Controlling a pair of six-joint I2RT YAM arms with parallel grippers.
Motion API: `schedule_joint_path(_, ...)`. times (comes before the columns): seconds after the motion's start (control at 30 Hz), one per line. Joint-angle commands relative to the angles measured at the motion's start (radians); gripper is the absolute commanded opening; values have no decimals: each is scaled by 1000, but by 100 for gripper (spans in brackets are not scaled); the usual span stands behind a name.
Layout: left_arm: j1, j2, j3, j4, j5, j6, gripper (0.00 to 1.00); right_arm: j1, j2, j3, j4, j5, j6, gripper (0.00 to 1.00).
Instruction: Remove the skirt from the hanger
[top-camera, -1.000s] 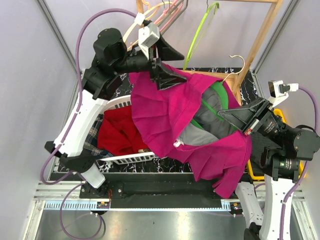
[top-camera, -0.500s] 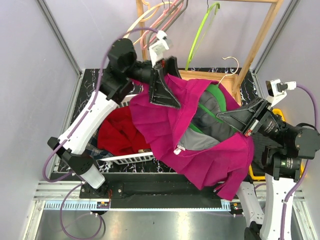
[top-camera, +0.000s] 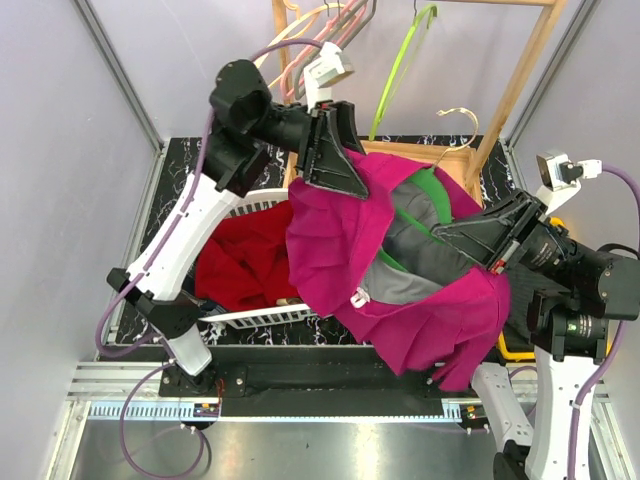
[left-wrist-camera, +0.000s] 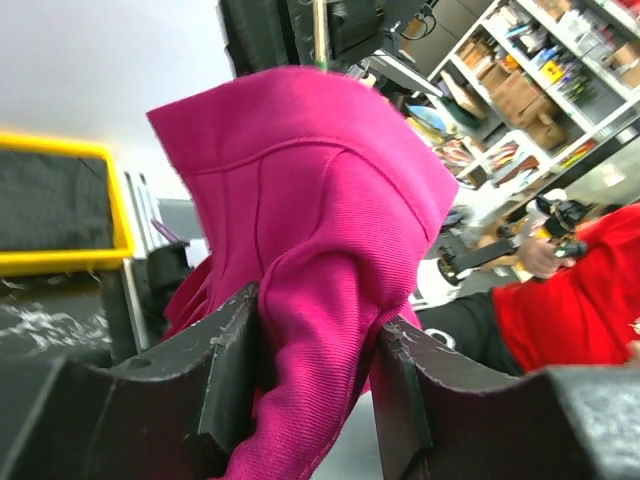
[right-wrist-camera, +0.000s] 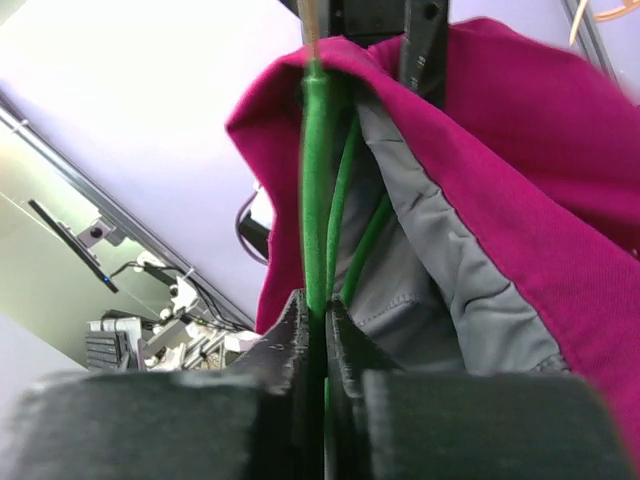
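A magenta skirt (top-camera: 340, 240) with grey lining hangs over a green hanger (top-camera: 432, 190) whose metal hook (top-camera: 460, 112) points up at the back. My left gripper (top-camera: 348, 188) is at the skirt's upper left edge. In the left wrist view a thick fold of the skirt (left-wrist-camera: 320, 180) is pinched between both fingers of that gripper (left-wrist-camera: 310, 330). My right gripper (top-camera: 445, 232) reaches in from the right. In the right wrist view it (right-wrist-camera: 322, 305) is shut on the green hanger (right-wrist-camera: 316, 180) inside the skirt (right-wrist-camera: 520, 150).
A white laundry basket (top-camera: 250, 315) holding a red garment (top-camera: 245, 260) sits under the skirt at the left. A wooden rack (top-camera: 520, 80) at the back carries several hangers (top-camera: 320, 25), with a lime one (top-camera: 400, 70) among them. A yellow-edged box (top-camera: 515, 350) lies at the right.
My left gripper has moved toward the front onto the skirt's upper edge and closed on it. The cloth's left side has bunched in toward the hanger. The right gripper has barely moved.
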Motion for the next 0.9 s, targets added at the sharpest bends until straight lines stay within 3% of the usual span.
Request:
schedule_joint_path(0.0, 60, -133, 94, 78, 175, 16, 0, 1, 8, 42, -49, 90, -80, 41)
schedule_joint_path(0.03, 115, -145, 96, 86, 178, 16, 0, 1, 8, 45, -63, 101, -89, 53)
schedule_joint_path(0.07, 158, -168, 98, 112, 182, 10, 0, 1, 7, 50, -74, 113, -97, 76)
schedule_joint_path(0.1, 210, -177, 99, 159, 185, -10, 0, 1, 8, 64, -97, 131, -113, 82)
schedule_joint_path(0.13, 329, -186, 99, 199, 208, -72, 0, 1, 8, 68, -109, 142, -121, 86)
schedule_joint_path(0.17, 391, -203, 99, 304, 225, -109, 0, 1, 7, 73, -113, 159, -126, 94)
schedule_joint_path(0.23, 573, -228, 47, 522, 265, -240, 0, 1, 7, 84, -114, 170, -129, 98)
schedule_joint_path(0.33, 713, -283, -30, 654, 282, -294, 0, 1, 10, 75, -113, 167, -129, 100)
schedule_joint_path(0.43, 747, -317, -77, 764, 246, -338, 0, 1, 4, 16, -41, 159, -85, 100)
schedule_joint_path(0.7, 743, -328, -42, 625, 127, -246, 0, 2, 24, -99, 108, 200, -63, 99)
schedule_joint_path(0.87, 732, -338, -62, 516, 77, -161, 0, 97, 79, -77, 174, 236, -60, 93)
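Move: The left gripper already holds the magenta skirt by its waistband; the basket with the red cloth lies about 15 cm to its left, 12 cm farther out and some 45 cm below. The pink and grey hangers hang roughly 38 cm ahead and 4 cm left of that gripper, the lime hanger equally far ahead but 10 cm right, both about level in height. At the right fingertips is the skirt's green hanger, level with them; the basket is some 28 cm left, 17 ahead, 43 below. Open the right gripper wide at once to let go of the green hanger, then ease it about 6 cm forward, clear of the skirt. Keep the waistband gripped in the left gripper and sweep it some 18 cm left, bowing forward and back again, while rising about 7 cm; turn that wrist counter-clockwise until its fingers point to the right, rolling it too. ##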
